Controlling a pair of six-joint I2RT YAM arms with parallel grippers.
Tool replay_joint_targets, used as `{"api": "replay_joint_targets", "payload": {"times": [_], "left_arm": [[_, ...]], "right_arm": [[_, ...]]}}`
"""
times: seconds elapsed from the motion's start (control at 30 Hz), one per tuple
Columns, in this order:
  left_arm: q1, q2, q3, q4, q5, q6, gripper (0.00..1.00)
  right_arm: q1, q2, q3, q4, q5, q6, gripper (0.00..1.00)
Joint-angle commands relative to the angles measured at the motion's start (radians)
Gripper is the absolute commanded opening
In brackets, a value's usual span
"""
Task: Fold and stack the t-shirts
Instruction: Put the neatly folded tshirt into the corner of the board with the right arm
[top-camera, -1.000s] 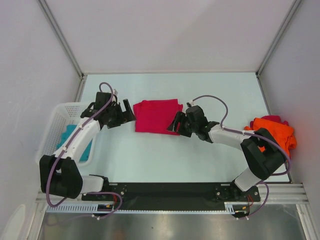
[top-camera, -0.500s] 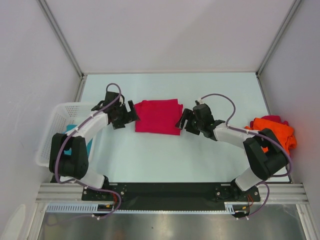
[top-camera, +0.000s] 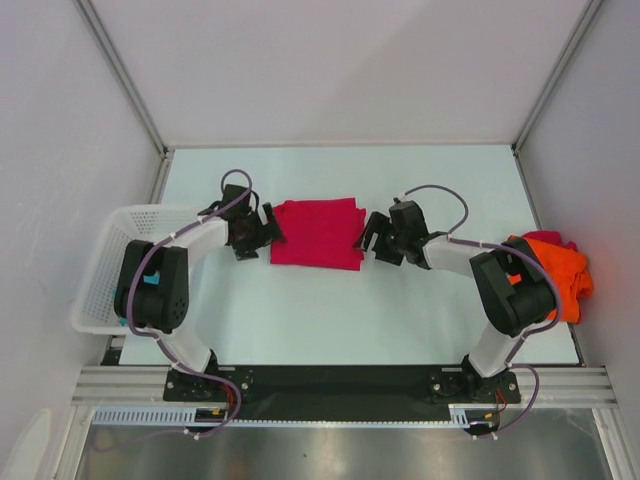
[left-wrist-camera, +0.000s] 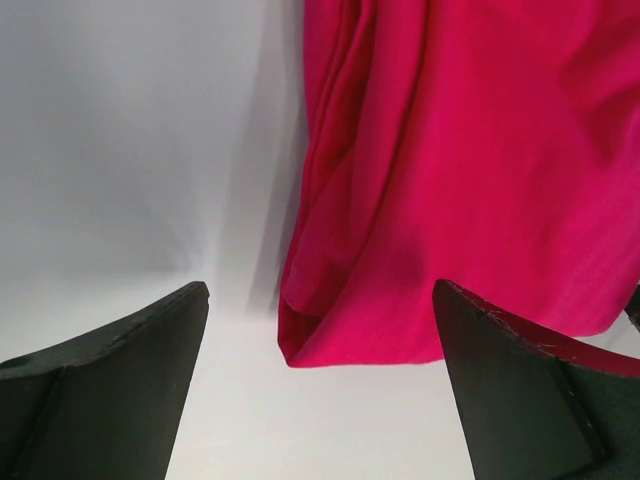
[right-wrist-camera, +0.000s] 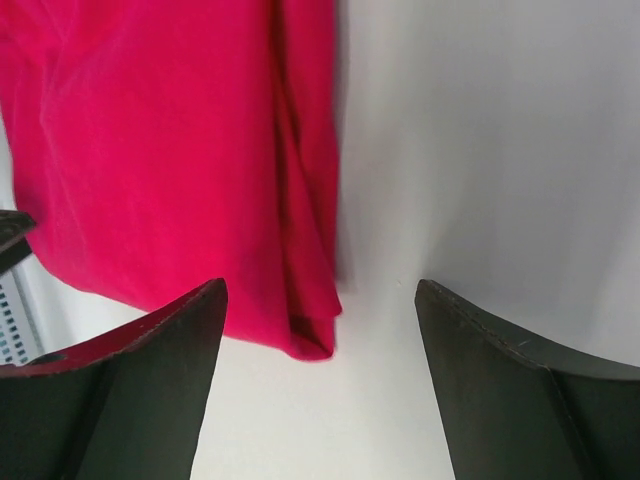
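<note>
A folded crimson-pink t-shirt lies flat at mid-table. My left gripper stands open at its left edge. In the left wrist view the shirt's near corner lies between the spread fingers of that gripper, clear of both. My right gripper stands open at the shirt's right edge, where a folded corner sits between the fingers of that gripper without touching them. A crumpled orange t-shirt lies at the far right edge. Only a speck of teal shows by the left arm over the basket.
A white mesh basket stands at the table's left edge, partly under the left arm. The right arm's elbow sits against the orange shirt. Metal frame posts and white walls close in the back and sides.
Both grippers have come down toward the pink shirt's side edges. The left arm has swung up and away from the basket's middle. The right jaws have spread wider.
</note>
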Motion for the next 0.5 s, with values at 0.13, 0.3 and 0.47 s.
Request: {"api": "replay_joint_targets", "payload": {"times": [0.13,0.3,0.47], "left_arm": [[-0.007,0.063,0.084,0.039,-0.022,-0.010,1.00],[-0.007,0.111,0.130,0.028,-0.035,-0.005,1.00],[-0.007,0.178,0.152,0.063,-0.001,-0.034,0.99]], "right_arm": [[0.000,0.126,0.109,0.032,-0.034,-0.009,0.83],[0.000,0.195,0.161,0.026,-0.044,-0.009,0.83],[0.000,0.249,0.199,0.024,-0.058,-0.006,0.83]]}}
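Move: Some 13 cm to the right hand's left and 4 cm ahead lies the middle of the folded t-shirt, about 3 cm below the fingers; its near right corner is just by them. From the left hand the t-shirt's middle lies roughly 12 cm to the right, 3 cm ahead and 3 cm down. The orange t-shirt lies about 41 cm to the right of the right hand and 8 cm back. The white basket is some 29 cm to the left hand's left and 7 cm back. Sliding in level from the near right corner, the right hand goes forward and left about 5.5 cm in all, its open fingers coming over the folded t-shirt's right edge. The left hand, wide open, sinks about 1 cm, then runs forward some 3.5 cm along the left edge. Neither gripper closes, and contact with the cloth can't be made out. ##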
